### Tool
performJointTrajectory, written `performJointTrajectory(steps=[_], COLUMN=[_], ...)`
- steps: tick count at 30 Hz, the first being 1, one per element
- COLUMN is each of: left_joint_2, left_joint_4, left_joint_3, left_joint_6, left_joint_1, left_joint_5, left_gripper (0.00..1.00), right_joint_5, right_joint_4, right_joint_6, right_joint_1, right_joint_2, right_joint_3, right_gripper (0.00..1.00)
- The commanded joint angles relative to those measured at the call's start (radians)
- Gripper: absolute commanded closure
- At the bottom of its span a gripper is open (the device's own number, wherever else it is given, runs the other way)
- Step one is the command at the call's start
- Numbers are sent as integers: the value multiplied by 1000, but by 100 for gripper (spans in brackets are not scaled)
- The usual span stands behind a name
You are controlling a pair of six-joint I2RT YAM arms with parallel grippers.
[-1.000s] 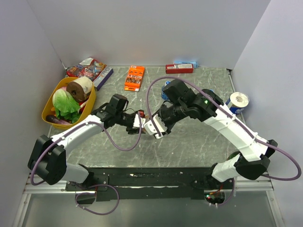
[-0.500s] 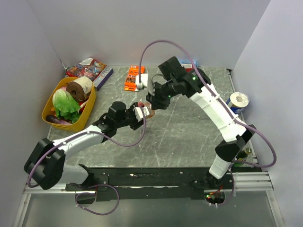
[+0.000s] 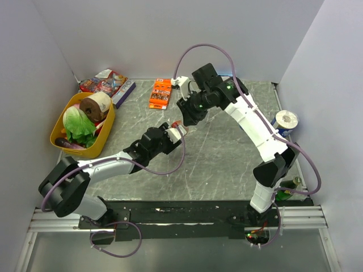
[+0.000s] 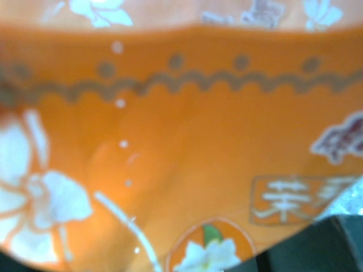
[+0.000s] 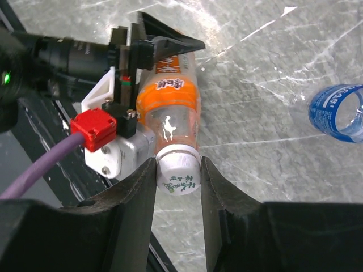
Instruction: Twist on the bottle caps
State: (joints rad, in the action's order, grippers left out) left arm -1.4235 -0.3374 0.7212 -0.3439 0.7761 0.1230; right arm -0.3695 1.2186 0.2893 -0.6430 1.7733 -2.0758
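My left gripper (image 3: 176, 130) is shut on the body of the bottle with orange liquid (image 5: 168, 105), holding it above the middle of the table. Its orange flowered label (image 4: 181, 141) fills the left wrist view. My right gripper (image 5: 177, 165) comes in from the far side, and both fingers press the sides of the whitish cap (image 5: 178, 177) sitting on that bottle's neck. A short bottle with a blue label (image 5: 334, 111) stands open-mouthed on the table to the right. The blue caps are out of view.
A yellow basket (image 3: 59, 139) with lettuce and a brown roll stands at the left. Snack packs (image 3: 105, 82) and a flat orange box (image 3: 161, 93) lie at the back. A blue-and-white roll (image 3: 285, 120) sits at the right edge, and a green bottle (image 3: 288, 186) by the right arm's base.
The right arm moved a little toward the far side, and its fingers now sit on the cap. The left arm stretched a little further back with the orange bottle.
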Motion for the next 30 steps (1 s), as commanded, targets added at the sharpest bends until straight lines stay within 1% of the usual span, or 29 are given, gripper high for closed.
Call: performJointTrajectory(steps=[1,2,3,4,5,6,8,9,10,11,12,13,14,15,16,17,18,19,20,21,23,24,26,30], left_joint_2=[17,20,21,24,31,35,52,60,69,89,101,113,136,144,150,152,146,127,115,101,68,60,49,57], left_joint_4=[-187,-178,-158,-141,-123,-79,-28,0,36,66,96,151,191,248,337,436,498,547,669,716,825,851,879,882], left_joint_3=[72,69,66,58,54,53,47,44,38,37,40,43,50,61,90,112,136,183,211,260,299,331,348,365], left_joint_6=[37,34,33,34,37,37,29,5,-3,-19,-68,-92,-127,-226,-271,-330,-445,-483,-524,-596,-642,-673,-696,-708], left_joint_1=[14,11,6,-1,-18,-24,-47,-55,-60,-79,-90,-106,-139,-153,-164,-181,-184,-184,-189,-189,-190,-189,-190,-190], left_joint_5=[75,70,49,18,-14,-92,-187,-242,-317,-386,-442,-567,-642,-705,-761,-852,-876,-885,-913,-921,-936,-938,-941,-936], left_gripper=[99,99,99,99,99,99,99,99,99,99,99,99,99,99,99,99,99,99,99,99,99,99,99,99], right_joint_5=[-187,-184,-169,-154,-148,-157,-210,-232,-267,-285,-313,-334,-312,-281,-258,-225,-212,-200,-189,-184,-177,-174,-164,-155], right_joint_4=[35,42,56,80,88,90,50,35,6,4,18,28,29,19,10,10,7,-2,-8,-7,-11,-28,-47,-102], right_joint_6=[-105,-95,-79,-58,-49,-38,23,60,162,235,325,508,586,656,774,834,885,949,974,1022,1050,1065,1082,1102], right_joint_1=[-64,-54,-47,-40,-14,2,34,52,55,55,52,45,34,-9,-29,-47,-62,-92,-104,-115,-144,-155,-182,-213], right_joint_2=[35,40,44,55,55,49,-17,-50,-128,-170,-211,-289,-328,-363,-423,-445,-475,-486,-492,-495,-494,-492,-492,-505], right_joint_3=[-64,-99,-143,-246,-292,-323,-314,-282,-192,-141,-95,2,55,109,205,241,293,315,328,344,350,361,373,413], right_gripper=[96,66,54,45,31,25,20,19,19,18,19,19,19,20,20,21,22,22,22,22,23,23,23,25])
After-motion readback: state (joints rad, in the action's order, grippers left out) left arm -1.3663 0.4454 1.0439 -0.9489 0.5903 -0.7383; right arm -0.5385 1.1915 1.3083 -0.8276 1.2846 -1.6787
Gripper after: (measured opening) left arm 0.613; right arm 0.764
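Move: The orange bottle's white cap is already pinched between the right fingers, practically at that hand's point. From the left hand, which holds the bottle leaning to the right, the cap lies some 10 cm up, about 7 cm right and roughly 2 cm back. Nearest the right hand, a blue bottle stands about 9 cm ahead, 4 cm right and 15 cm below; the orange packet lies around 19 cm ahead, 11 cm left and 25 cm down. The cap is let go: the right fingers open clearly and lift off some 9 cm, then swing back about 12 cm while turning roughly 55 degrees counter-clockwise, and sink partway towards the cap again, open. The left hand keeps its grip on the bottle, first nearly still, then drawing it back and up while turning it about 50 degrees clockwise. ##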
